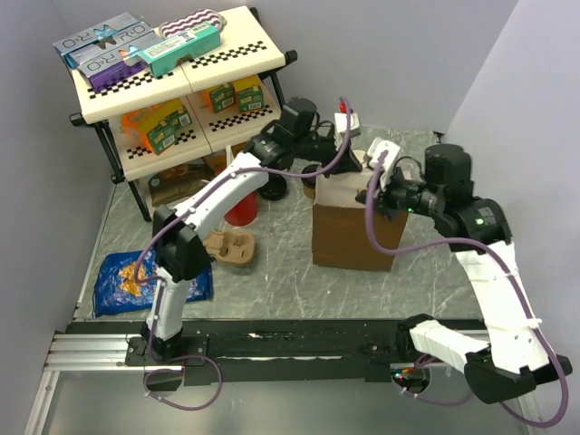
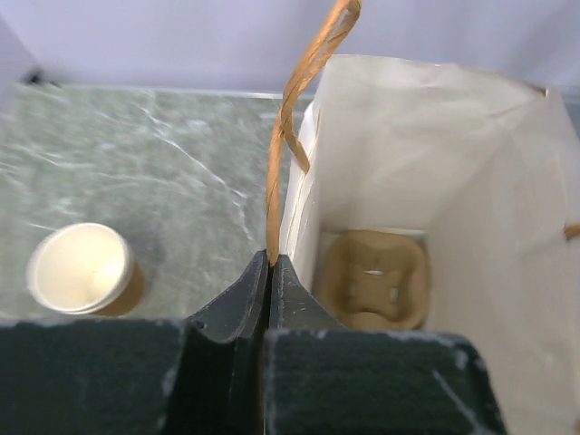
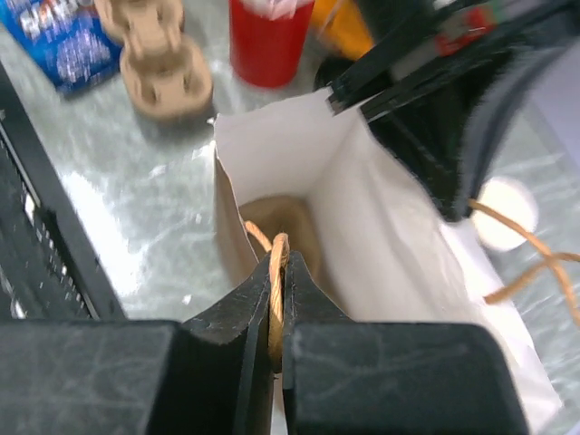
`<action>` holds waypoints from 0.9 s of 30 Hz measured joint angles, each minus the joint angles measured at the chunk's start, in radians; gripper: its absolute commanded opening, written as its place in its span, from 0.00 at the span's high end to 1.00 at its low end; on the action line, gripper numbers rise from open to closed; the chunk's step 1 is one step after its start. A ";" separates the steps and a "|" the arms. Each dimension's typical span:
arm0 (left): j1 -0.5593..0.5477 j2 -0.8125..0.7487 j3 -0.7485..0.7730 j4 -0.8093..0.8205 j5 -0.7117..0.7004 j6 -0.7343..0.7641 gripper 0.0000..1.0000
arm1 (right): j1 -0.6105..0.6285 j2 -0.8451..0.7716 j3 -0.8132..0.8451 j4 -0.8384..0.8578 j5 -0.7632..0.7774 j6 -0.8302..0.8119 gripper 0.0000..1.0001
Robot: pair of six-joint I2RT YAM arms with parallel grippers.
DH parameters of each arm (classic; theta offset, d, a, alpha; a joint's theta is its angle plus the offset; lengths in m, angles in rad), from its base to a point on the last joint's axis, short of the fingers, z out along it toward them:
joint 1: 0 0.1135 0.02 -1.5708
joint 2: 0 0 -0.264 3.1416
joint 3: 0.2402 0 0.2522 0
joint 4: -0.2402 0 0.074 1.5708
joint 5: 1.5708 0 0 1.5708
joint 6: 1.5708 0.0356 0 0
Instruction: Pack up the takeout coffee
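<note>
A brown paper bag (image 1: pixel 349 231) stands upright in the middle of the table, its mouth open. My left gripper (image 2: pixel 272 260) is shut on the bag's twine handle (image 2: pixel 299 91) at the far left rim. My right gripper (image 3: pixel 279 263) is shut on the other twine handle (image 3: pixel 277 283) at the near right rim. A tan pulp cup carrier (image 2: pixel 376 281) lies on the bag's floor, and its pockets look empty. A lidless tan cup (image 2: pixel 80 269) stands on the table beside the bag. The takeout coffee stands beside the bag.
A red cup (image 1: pixel 240 210) with white sticks, stacked pulp carriers (image 1: pixel 231 246) and a blue snack bag (image 1: pixel 136 281) lie left of the paper bag. A two-tier shelf (image 1: pixel 172 82) of boxes stands at the back left. Grey walls close in on both sides.
</note>
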 measured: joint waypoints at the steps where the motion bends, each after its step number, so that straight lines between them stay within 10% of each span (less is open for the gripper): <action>1: 0.003 -0.016 0.000 0.000 -0.008 0.000 0.99 | 0.000 -0.001 0.031 -0.004 -0.004 -0.002 0.99; 27: 0.088 -0.165 0.120 -0.003 -0.080 -0.007 0.99 | 0.014 0.108 0.375 -0.010 -0.159 0.088 0.98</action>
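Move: Each hand already grips one of the paper bag's handles. From the left hand the bag's middle lies about 15 cm below, 6 cm back and 2 cm right; an open paper cup stands roughly 20 cm ahead and 3 cm right, the black-lidded cup some 17 cm ahead and 12 cm left, both about 25 cm lower. From the right hand the bag's middle is about 5 cm ahead, straight in line sideways, 17 cm down. Up go both hands together, quickly at first and easing to a stop, hoisting the paper bag by its handles some 12 to 14 cm away from the table. The left also swings about 6 cm left, while the right drifts a little left and back; both tip their fingertips upward roughly 10 degrees, keeping the handles pinched. ##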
